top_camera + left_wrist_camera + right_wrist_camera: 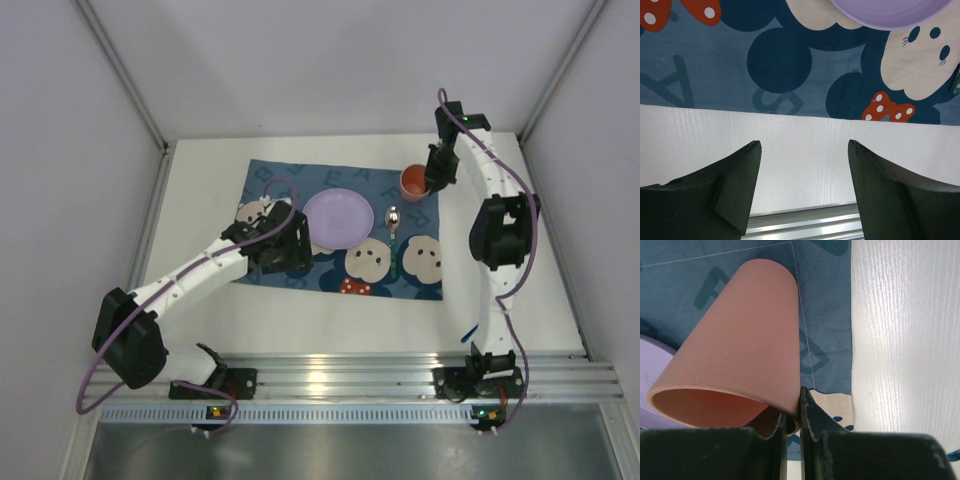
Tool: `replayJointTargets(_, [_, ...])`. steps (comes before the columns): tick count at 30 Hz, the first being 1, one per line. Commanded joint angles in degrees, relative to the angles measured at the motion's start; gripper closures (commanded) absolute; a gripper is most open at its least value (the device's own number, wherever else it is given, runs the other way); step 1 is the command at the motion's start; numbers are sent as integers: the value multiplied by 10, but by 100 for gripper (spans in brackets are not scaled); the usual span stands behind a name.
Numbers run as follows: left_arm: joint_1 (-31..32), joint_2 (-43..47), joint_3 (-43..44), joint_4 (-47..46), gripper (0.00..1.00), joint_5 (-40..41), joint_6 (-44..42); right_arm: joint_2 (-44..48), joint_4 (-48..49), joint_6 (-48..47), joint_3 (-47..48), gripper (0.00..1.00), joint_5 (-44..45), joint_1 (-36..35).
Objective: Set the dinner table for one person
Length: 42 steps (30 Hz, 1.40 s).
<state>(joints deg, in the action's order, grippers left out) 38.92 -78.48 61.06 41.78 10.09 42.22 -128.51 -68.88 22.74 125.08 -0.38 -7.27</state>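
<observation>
The white dinner table (200, 170) carries a dark-blue cartoon-mouse placemat (290, 180). On the mat lie a lilac plate (338, 218) and a spoon (393, 222) with a green handle. A terracotta cup (415, 182) is at the mat's far right corner. My right gripper (800, 396) is shut on the cup's (740, 350) rim, one finger inside and one outside. My left gripper (285, 252) hovers by the mat's near left part. It is open, with only bare tabletop between its fingers (740, 180). The plate's edge (890, 12) shows at the top of the left wrist view.
A ribbed aluminium rail (400, 385) runs along the table's near edge, also seen as the rail (805, 225) under the left fingers. Grey walls close the table in at the back and on both sides. White tabletop (905, 340) lies right of the mat.
</observation>
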Motion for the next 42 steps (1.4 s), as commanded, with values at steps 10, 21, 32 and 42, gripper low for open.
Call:
replayJointTargets(10, [-11,8,13,4,25,-5,-20,-36,-31,17,90,52,-20,6])
replayJointTargets(21, [-17,13,7,2,25,-9,-20,1,17,17,121,38,-51,5])
replayJointTargets(32, [-17,13,26,17,25,-11,-28,239,57,13,-166,41,169,15])
replayJointTargets(42, [-13,1,32,23,26,-47,-31,533,96,114,-614,18,201,165])
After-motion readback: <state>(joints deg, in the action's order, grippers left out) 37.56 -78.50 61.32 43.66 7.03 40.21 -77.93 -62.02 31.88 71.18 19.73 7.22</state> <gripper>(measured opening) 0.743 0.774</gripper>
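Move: The right hand still pinches the tilted cup by the right side of its rim, the cup's middle about 3 cm ahead, 4 cm left and 4 cm below; its standing spot on the mat lies roughly 4 cm ahead, 3 cm left and 10 cm down. The spoon is some 8 cm back and 8 cm left, the plate 20 cm left and 1 cm back, the fork 25 cm back and 13 cm right, all about 10 cm below. From the left hand, the cup is around 23 cm ahead, 26 cm right and 5 cm lower. Forward by 2 to 3 cm, almost level at first and then edging up, the right hand opens its fingers well apart and lets go of the cup's rim. Rising clear, it then swings fast back some 20 cm and right about 15 cm, away from the cup and towards the fork, sinking a little at the end while turning roughly 30 degrees clockwise, fingers still open. ##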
